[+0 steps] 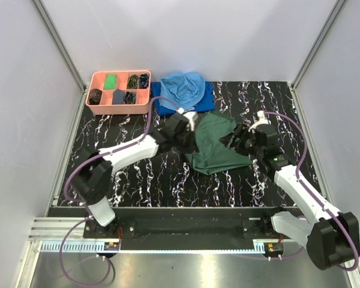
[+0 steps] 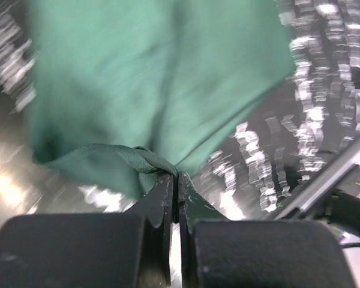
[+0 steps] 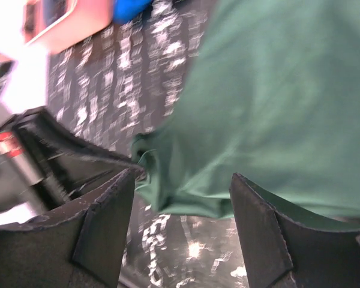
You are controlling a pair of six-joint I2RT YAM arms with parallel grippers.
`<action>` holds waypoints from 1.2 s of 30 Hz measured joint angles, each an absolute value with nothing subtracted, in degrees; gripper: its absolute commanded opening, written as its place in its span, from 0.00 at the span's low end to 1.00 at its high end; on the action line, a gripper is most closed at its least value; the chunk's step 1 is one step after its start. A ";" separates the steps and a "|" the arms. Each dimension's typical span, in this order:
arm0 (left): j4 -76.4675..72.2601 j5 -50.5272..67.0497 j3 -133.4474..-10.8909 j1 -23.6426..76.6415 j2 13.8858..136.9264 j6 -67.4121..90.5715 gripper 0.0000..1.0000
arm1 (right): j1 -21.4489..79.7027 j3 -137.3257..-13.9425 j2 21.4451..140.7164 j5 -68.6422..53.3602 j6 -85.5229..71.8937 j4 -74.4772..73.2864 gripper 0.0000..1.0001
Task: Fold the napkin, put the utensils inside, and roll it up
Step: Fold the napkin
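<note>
The dark green napkin (image 1: 215, 147) lies crumpled on the black marbled table, right of centre. My left gripper (image 1: 191, 124) sits at the napkin's front left corner. In the left wrist view its jaws (image 2: 177, 176) are shut tight on a bunched hem of the napkin (image 2: 156, 78). My right gripper (image 1: 238, 141) hovers over the napkin's right edge. In the right wrist view it (image 3: 183, 177) stands open, with a folded edge of the napkin (image 3: 276, 108) just beyond the two fingers and nothing pinched. The utensils are out of view.
A pink compartment tray (image 1: 117, 110) with small dark items stands at the back left. Beside it a light blue cloth (image 1: 183, 87) is heaped on a royal-blue cloth (image 1: 164, 104). White walls enclose the table on three sides.
</note>
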State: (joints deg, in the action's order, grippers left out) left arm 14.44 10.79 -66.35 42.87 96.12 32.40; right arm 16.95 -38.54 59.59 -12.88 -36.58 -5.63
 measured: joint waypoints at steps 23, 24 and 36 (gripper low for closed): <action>14.48 21.37 -100.40 53.21 129.69 22.79 0.00 | 13.50 -38.61 45.08 1.04 -35.42 -18.96 0.76; 14.46 21.26 -100.49 53.25 129.84 22.72 0.00 | 13.47 -38.61 45.08 1.02 -35.42 -19.09 0.76; 11.55 21.23 -105.54 53.41 133.45 23.77 0.00 | 13.43 -38.61 45.06 0.89 -35.42 -19.68 0.77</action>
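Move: My left hand already pinches the napkin's lifted left corner about 10 cm above the table; the napkin's right-hand near corner, where this goes, lies some 23 cm to its right and 2 cm nearer me. The napkin's near tip is about 7 cm back and 4 cm right of that hand, its far end roughly 20 cm ahead and 10 cm right. From my open right hand the right-hand corner lies about 12 cm right, 7 cm back and 16 cm below. Keeping the napkin corner shut in my left fingers, I sweep it about 19 cm to the right across the napkin towards its right-hand corner, sinking some 5 cm after the first stretch and turning the wrist about 25 degrees clockwise. Meanwhile my open, empty right hand backs off about 7 cm to the right, rising slightly and turning clockwise. ##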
